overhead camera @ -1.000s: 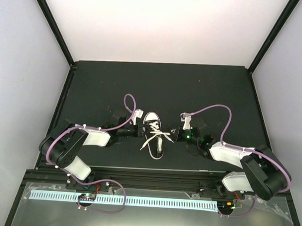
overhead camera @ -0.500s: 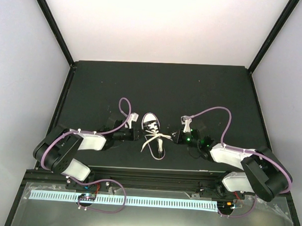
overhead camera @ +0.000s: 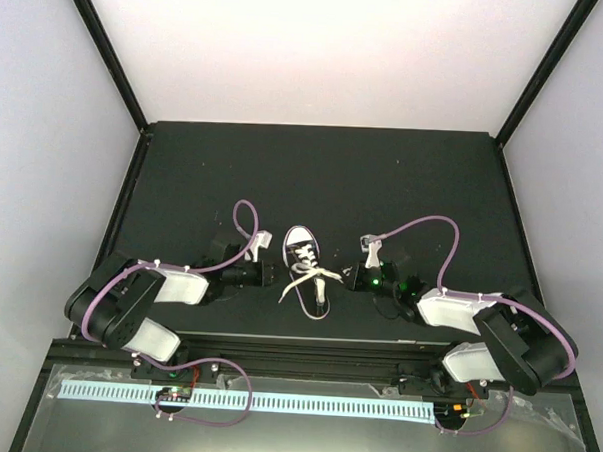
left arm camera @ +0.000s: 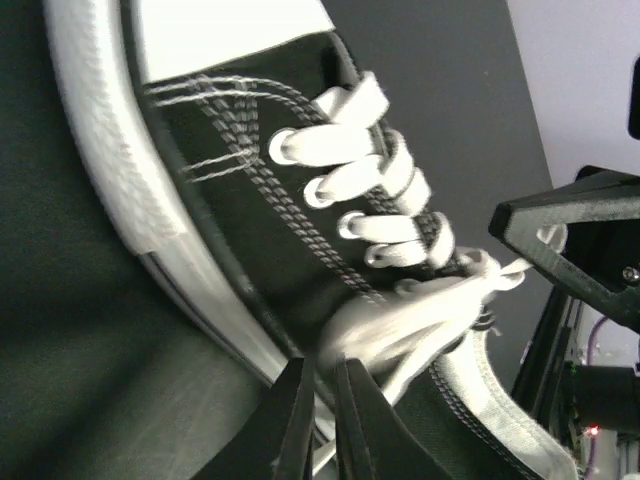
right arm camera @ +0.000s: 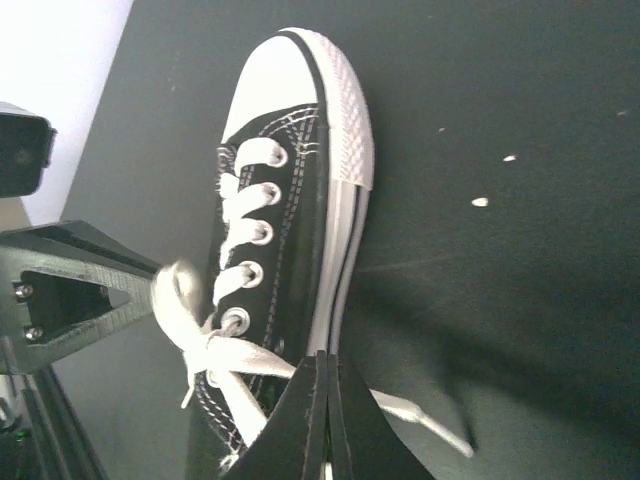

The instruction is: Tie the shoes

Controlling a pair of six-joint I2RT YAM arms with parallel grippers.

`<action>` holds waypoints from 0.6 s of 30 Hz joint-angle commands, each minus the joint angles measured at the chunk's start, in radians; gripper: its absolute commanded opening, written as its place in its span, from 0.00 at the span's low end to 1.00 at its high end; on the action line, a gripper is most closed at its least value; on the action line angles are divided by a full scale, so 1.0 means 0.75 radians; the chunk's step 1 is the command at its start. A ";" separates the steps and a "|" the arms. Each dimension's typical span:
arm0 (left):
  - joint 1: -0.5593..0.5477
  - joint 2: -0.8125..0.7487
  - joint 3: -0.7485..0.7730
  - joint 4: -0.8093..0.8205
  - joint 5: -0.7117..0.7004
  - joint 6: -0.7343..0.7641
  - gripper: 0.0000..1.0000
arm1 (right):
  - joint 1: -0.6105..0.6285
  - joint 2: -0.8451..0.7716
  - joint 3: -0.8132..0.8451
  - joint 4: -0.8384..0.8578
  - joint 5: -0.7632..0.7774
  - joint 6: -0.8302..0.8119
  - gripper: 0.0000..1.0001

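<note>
One small black sneaker (overhead camera: pixel 302 254) with a white toe cap lies mid-table, toe pointing away. Its white laces (overhead camera: pixel 314 278) cross in a knot over the tongue. My left gripper (overhead camera: pixel 269 276) sits just left of the shoe. In the left wrist view the shoe (left arm camera: pixel 250 220) fills the frame, and my left gripper (left arm camera: pixel 322 372) is shut with a blurred lace loop (left arm camera: pixel 400 320) ending at its tips. My right gripper (overhead camera: pixel 349 278) is just right of the shoe. In the right wrist view it (right arm camera: pixel 325 365) is shut on a lace (right arm camera: pixel 250 355) stretched from the knot beside the shoe (right arm camera: pixel 300 190), the lace end sticking out beyond.
The black table (overhead camera: pixel 384 180) has raised black edges and white walls behind and at both sides. A slotted white strip (overhead camera: pixel 244 399) runs along the front rail by the arm bases. Purple cables arc over both arms.
My left gripper has drawn back to the left and slightly toward the near edge, away from the shoe. The lace loops have pulled in smaller. The right gripper has barely moved.
</note>
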 commanded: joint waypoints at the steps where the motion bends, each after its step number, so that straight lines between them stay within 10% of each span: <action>1: 0.047 -0.042 -0.018 -0.062 -0.028 0.067 0.25 | -0.022 -0.029 0.001 -0.064 0.023 -0.086 0.02; 4: 0.045 -0.146 0.026 -0.146 -0.021 0.151 0.68 | -0.024 -0.054 0.074 -0.182 -0.045 -0.207 0.29; 7: 0.049 -0.239 0.140 -0.341 -0.022 0.289 0.89 | -0.022 -0.100 0.170 -0.330 -0.049 -0.334 0.60; 11: 0.050 -0.241 0.352 -0.563 -0.001 0.427 0.93 | -0.043 -0.140 0.342 -0.518 0.103 -0.406 0.87; 18: 0.307 -0.230 0.508 -0.623 -0.024 0.495 0.94 | -0.377 -0.137 0.476 -0.610 0.099 -0.484 0.91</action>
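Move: Roughly 9 cm to the right of the left hand and about level with it lies the bow knot; the shoe's toe is some 11 cm ahead and 6 cm right, a few centimetres lower, and the left lace tail's end about 6 cm back and 2 cm right. From the right hand, which still pinches the right loop, the bow knot is about 11 cm left, with the toe 11 cm ahead and 13 cm left. Opening wide beside the bow, the left fingers first and the right ones just after, both hands let the loops be; the right lets go of its loop. They then lift up and forward away from the knot, the left about 12 cm up and 7 forward, the right a little less high, veering slightly right at the end, while both wrists tilt back some 15 to 20 degrees. ##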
